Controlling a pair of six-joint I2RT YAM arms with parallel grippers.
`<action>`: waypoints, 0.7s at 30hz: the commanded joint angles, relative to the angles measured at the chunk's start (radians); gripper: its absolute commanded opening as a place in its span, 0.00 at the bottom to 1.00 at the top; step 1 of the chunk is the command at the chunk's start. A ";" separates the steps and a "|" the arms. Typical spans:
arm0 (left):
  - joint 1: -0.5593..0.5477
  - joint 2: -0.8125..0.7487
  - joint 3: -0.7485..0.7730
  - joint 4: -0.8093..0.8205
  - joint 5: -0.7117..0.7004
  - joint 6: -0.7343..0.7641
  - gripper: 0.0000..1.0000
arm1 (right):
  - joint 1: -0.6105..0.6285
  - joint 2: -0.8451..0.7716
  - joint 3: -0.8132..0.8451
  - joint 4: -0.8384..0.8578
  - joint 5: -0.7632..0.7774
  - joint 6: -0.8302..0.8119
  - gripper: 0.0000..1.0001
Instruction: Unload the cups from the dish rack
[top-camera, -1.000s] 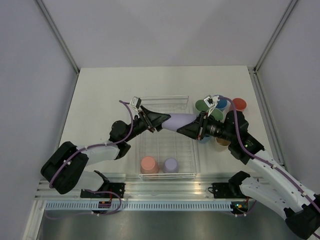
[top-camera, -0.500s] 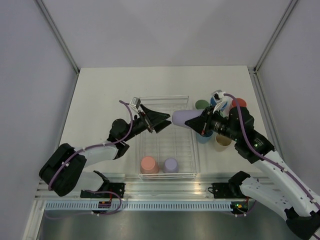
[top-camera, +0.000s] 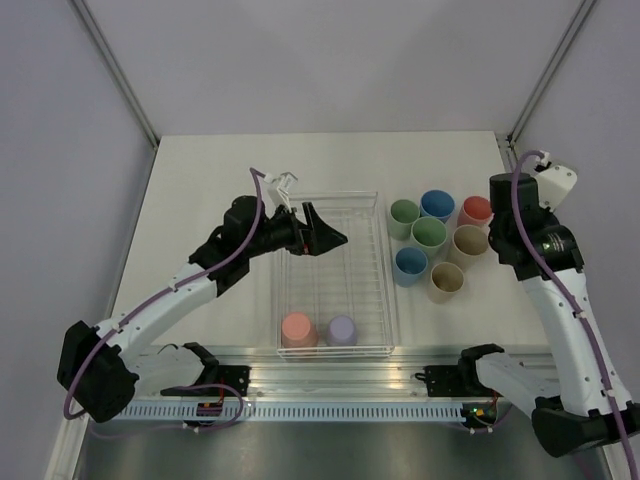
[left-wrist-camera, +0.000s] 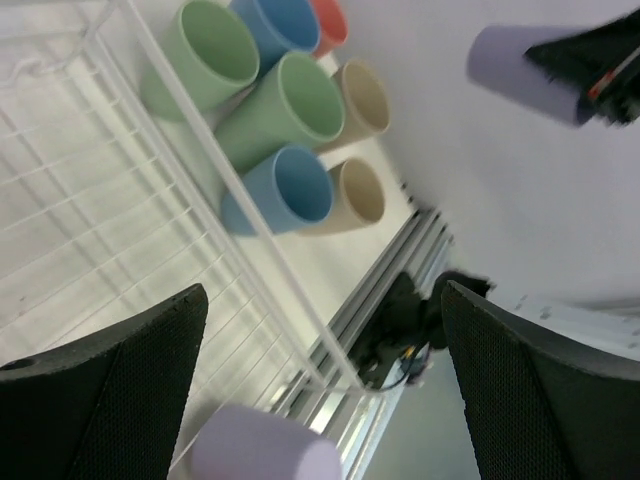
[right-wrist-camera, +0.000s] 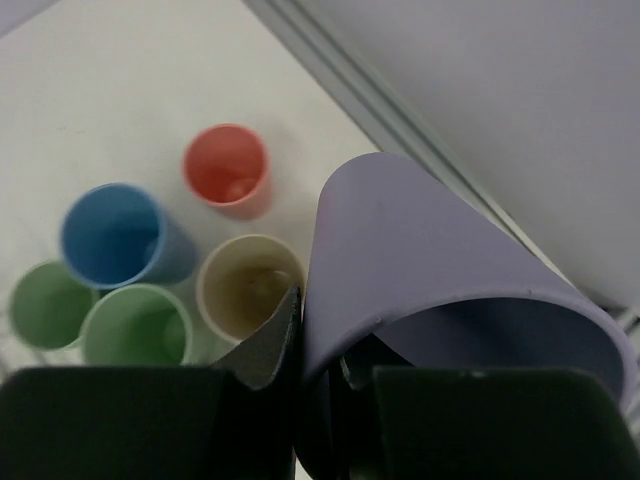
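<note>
The white wire dish rack (top-camera: 335, 197) holds a salmon cup (top-camera: 298, 328) and a lavender cup (top-camera: 342, 330) at its near end. My left gripper (top-camera: 330, 238) hangs open above the rack's middle, with nothing between its fingers (left-wrist-camera: 100, 400). My right gripper (right-wrist-camera: 320, 335) is shut on the wall of another lavender cup (right-wrist-camera: 430, 260), one finger inside it and one outside. It holds the cup tilted, high above the cups on the table. That held cup (left-wrist-camera: 525, 70) also shows in the left wrist view. From above, the right wrist (top-camera: 525, 215) hides it.
Several cups stand upright in a cluster right of the rack: green (top-camera: 404, 212), blue (top-camera: 437, 204), salmon (top-camera: 477, 210), green (top-camera: 429, 233), beige (top-camera: 468, 241), blue (top-camera: 409, 264), beige (top-camera: 446, 281). The table's right edge rail (top-camera: 520, 200) runs just beyond them.
The left gripper opened and let go of the lavender cup. The right gripper closed on the cup and carried it up and to the right, over the cluster.
</note>
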 joint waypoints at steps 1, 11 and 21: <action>-0.045 0.015 0.077 -0.316 0.029 0.281 1.00 | -0.131 -0.019 -0.034 -0.056 0.016 -0.024 0.01; -0.198 0.069 0.146 -0.517 -0.100 0.507 1.00 | -0.454 0.038 -0.377 0.118 -0.573 -0.051 0.01; -0.276 0.121 0.184 -0.601 -0.027 0.614 1.00 | -0.478 0.096 -0.462 0.186 -0.723 -0.079 0.01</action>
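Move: The open left hand's next cup, the small purple one in the rack, lies about 13 cm back, 1 cm right and 21 cm below; the pink cup is about 12 cm back, 7 cm left. The right hand's held cup is bound for bare table about 5 cm back, 3 cm right, 25 cm below; from that hand the front beige cup is 4 cm back, 6 cm left, the rear beige cup 4 cm ahead, 2 cm left. Right hand lowers held cup some 20 cm beside beige cups; open left sinks back towards purple cup. ##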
